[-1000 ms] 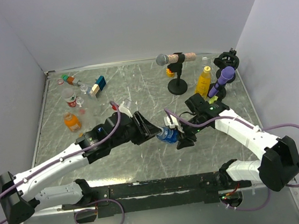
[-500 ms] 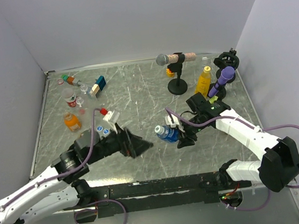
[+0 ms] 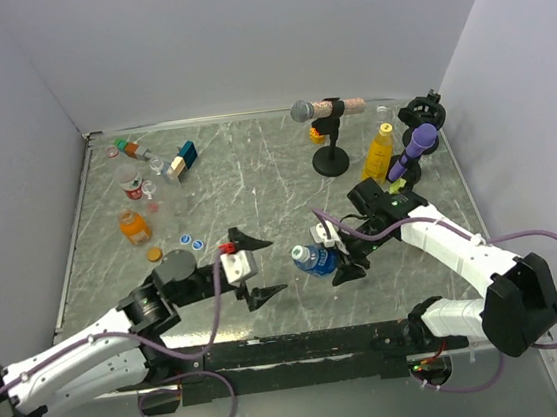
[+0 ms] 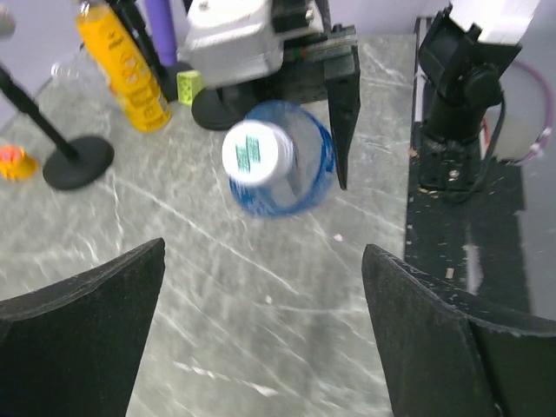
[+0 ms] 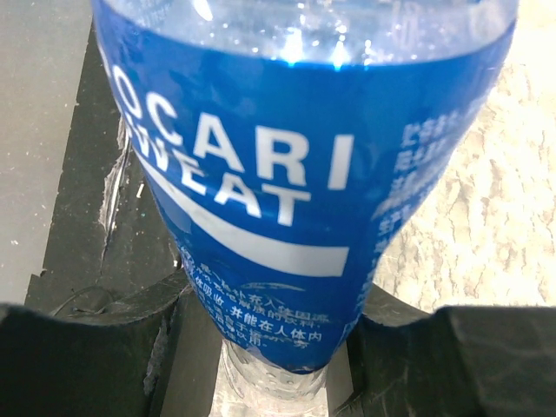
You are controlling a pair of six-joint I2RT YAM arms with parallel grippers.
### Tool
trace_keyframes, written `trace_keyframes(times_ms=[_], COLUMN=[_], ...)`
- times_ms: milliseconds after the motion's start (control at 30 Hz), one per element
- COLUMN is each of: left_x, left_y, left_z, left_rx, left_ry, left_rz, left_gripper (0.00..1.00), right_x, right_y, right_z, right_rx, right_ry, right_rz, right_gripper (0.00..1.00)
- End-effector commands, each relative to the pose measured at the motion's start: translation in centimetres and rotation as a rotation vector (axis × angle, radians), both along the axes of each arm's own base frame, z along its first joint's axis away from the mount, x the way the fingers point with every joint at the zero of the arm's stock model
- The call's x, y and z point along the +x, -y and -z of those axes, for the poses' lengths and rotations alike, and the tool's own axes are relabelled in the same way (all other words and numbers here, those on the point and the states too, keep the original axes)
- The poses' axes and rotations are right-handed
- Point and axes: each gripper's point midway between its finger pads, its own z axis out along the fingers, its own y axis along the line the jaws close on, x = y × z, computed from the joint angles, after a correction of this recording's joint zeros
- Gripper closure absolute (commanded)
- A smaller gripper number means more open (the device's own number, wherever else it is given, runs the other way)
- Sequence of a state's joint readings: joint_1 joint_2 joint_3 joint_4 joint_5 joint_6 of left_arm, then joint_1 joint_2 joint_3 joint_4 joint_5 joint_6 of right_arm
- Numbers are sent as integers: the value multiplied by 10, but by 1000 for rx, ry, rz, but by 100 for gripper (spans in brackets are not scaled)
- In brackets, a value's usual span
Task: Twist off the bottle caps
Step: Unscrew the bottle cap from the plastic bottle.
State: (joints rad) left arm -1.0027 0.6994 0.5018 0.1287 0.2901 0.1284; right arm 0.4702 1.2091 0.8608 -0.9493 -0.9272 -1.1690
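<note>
My right gripper (image 3: 338, 257) is shut on the lower body of a clear bottle with a blue label (image 3: 320, 260), holding it tilted with its neck toward the left arm. In the right wrist view the label (image 5: 287, 174) fills the frame, and the gripper (image 5: 278, 347) pinches the bottle from both sides. A white cap (image 4: 254, 153) sits on the bottle (image 4: 300, 178). My left gripper (image 3: 254, 268) stands open, a short way left of the cap and apart from it. Nothing lies between its fingertips (image 4: 265, 248).
Two small blue caps (image 3: 190, 242) and an orange cap (image 3: 153, 254) lie loose at the left. Behind them stand an orange bottle (image 3: 132, 225), a clear bottle with a red label (image 3: 133, 189) and toy blocks (image 3: 182, 160). A yellow bottle (image 3: 378, 154), a microphone stand (image 3: 330, 157) and a purple microphone (image 3: 416, 148) stand at the back right.
My left gripper let go of the bottle's cap, opened wide and drew back toward the near left. The right gripper kept its hold, and the bottle shifted only slightly.
</note>
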Motion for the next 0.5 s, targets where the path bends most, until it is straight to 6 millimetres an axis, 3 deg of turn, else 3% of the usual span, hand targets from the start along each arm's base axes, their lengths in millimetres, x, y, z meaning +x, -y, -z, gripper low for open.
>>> trace_keyframes(times_ms=[0, 200, 467], left_x=[5, 13, 14], left_y=[24, 37, 52], left_z=[-39, -48, -35], left_rx=[-34, -38, 25], left_ry=[220, 232, 173], left_rz=[107, 184, 298], left_gripper=[5, 15, 30], right_x=[-3, -1, -1], right_y=[-3, -2, -2], right_z=[-2, -1, 0], right_rx=[45, 38, 32], right_ry=[13, 9, 11], right_rz=[-34, -27, -25], right_gripper=[68, 68, 68])
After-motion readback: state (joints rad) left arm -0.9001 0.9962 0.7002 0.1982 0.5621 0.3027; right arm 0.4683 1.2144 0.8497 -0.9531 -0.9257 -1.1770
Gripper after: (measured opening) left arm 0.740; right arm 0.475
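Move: The white cap, on the raised end of the blue bottle, is roughly 6 cm to the right of the left hand, about 2 cm farther out and some 1 cm higher. The bottle's middle lies around 11 cm right of that hand, 3 cm out and 6 cm lower, with the right gripper about 14 cm right, 3 cm out and 10 cm lower. From the right hand, the cap is some 8 cm left, 1 cm back and 11 cm up. The white cap is approached again by the open left hand, which goes about 4 cm right and 2.5 cm forward, then climbs some 2 cm late on. It turns about 10 degrees clockwise and rolls its far finger slightly up, while its fingers close by roughly a quarter. The right hand keeps its grip on the bottle and holds nearly still. ##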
